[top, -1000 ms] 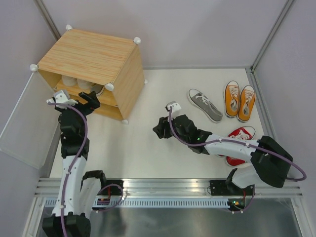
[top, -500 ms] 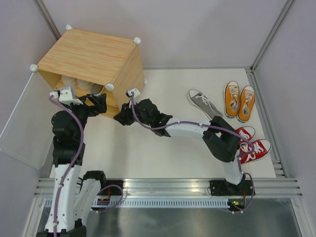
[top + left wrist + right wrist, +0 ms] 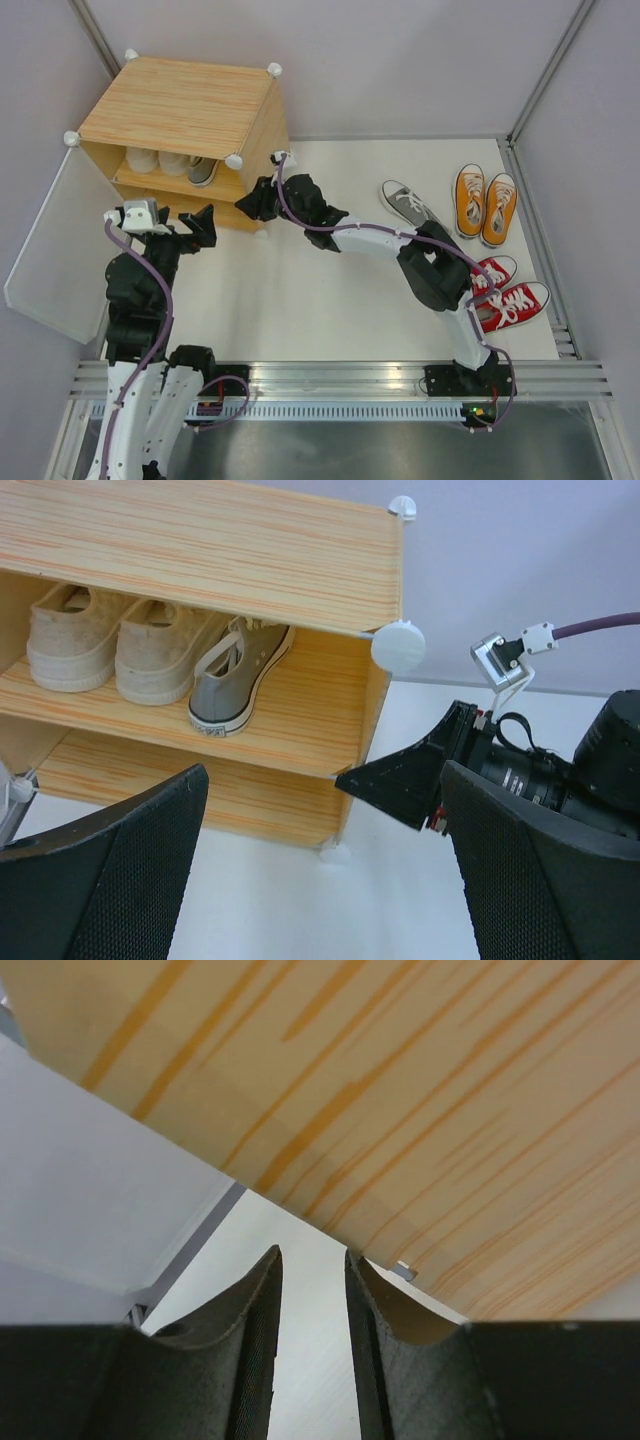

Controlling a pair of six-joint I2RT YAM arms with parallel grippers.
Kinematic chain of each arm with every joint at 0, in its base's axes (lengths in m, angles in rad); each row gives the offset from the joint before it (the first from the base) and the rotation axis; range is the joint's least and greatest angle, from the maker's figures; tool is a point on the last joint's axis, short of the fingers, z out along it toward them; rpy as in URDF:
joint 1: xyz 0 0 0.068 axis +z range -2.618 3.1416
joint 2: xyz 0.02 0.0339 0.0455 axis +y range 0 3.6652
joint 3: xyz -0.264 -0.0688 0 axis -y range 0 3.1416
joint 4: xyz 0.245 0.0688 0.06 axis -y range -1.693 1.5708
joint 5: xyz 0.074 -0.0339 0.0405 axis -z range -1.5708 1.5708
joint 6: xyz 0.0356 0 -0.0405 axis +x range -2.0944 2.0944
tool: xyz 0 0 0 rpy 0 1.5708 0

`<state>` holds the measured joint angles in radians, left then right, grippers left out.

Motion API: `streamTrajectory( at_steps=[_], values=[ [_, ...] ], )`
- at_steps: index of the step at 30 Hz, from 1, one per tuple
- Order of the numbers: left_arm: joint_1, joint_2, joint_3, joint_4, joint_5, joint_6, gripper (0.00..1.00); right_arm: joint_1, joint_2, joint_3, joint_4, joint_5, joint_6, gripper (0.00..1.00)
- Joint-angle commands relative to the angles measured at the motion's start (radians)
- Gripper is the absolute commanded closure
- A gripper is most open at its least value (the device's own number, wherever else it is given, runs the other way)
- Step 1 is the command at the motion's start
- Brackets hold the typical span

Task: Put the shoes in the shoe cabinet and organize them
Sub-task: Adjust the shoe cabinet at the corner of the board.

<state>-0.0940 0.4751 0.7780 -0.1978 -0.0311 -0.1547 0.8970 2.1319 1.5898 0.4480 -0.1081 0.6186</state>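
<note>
The shoe cabinet [image 3: 190, 105] stands at the back left with its door [image 3: 45, 250] swung open. On its middle shelf sit a cream pair [image 3: 110, 645] and one grey shoe [image 3: 235, 675], heels outward. My right gripper [image 3: 255, 205] is against the cabinet's right side wall [image 3: 400, 1090], near the bottom front corner; its jaws [image 3: 312, 1255] are narrowly open with nothing between them. My left gripper [image 3: 200, 232] hangs wide open and empty in front of the lower compartment [image 3: 322, 810]. On the table lie a second grey shoe [image 3: 410, 205], an orange pair [image 3: 485, 203] and a red pair [image 3: 505, 290].
The right arm stretches across the middle of the table from its base [image 3: 470, 380]. Enclosure walls and metal posts [image 3: 545, 80] border the white table on three sides. The open door panel stands beside the left arm.
My right gripper swept left from mid-table to the cabinet's side wall, its jaws narrowing. The cabinet turned slightly. My left gripper drew back from the shelf opening.
</note>
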Motion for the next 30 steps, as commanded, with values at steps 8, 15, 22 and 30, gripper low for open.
streamTrajectory(
  at_steps=[8,15,22,30],
  values=[
    [-0.012,-0.003,-0.009,0.012,-0.043,0.032,0.00,-0.141,0.103,0.206,-0.075,-0.004,-0.016,0.60],
    [-0.013,0.007,-0.017,0.014,-0.058,0.012,0.00,-0.148,-0.018,0.089,-0.074,-0.087,-0.080,0.55],
    [-0.012,0.019,-0.048,0.047,-0.044,-0.045,0.00,-0.148,-0.393,-0.279,-0.116,-0.032,-0.198,0.43],
    [-0.013,0.000,-0.109,0.087,-0.024,-0.101,0.00,-0.355,-0.756,-0.594,-0.431,0.439,-0.280,0.19]
  ],
)
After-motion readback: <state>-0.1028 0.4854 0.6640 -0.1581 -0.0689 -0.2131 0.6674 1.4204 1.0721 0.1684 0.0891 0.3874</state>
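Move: At the right hand's fingertips stands the shoe cabinet's right front edge, roughly 1 cm ahead and 2 cm left at about hand height; the cabinet sits skewed, that corner too near the arms. On its shelf, the stowed grey shoe lies about 12 cm ahead and 13 cm left, the cream shoes some 23 cm left and equally far ahead. From the left hand the edge lies about 13 cm ahead, 13 cm right and 15 cm lower. Continuing to push the cabinet's right front side with nearly shut fingers, the right hand drives forward about 8 cm, drifting some 4 cm right. Then it draws back as far, comes free and sweeps right, away from the cabinet, ending about 24 cm right of its start and 6 cm higher, opening wide and turning clockwise. The open left hand idles, then sinks nearly 5 cm in front of the cabinet. ##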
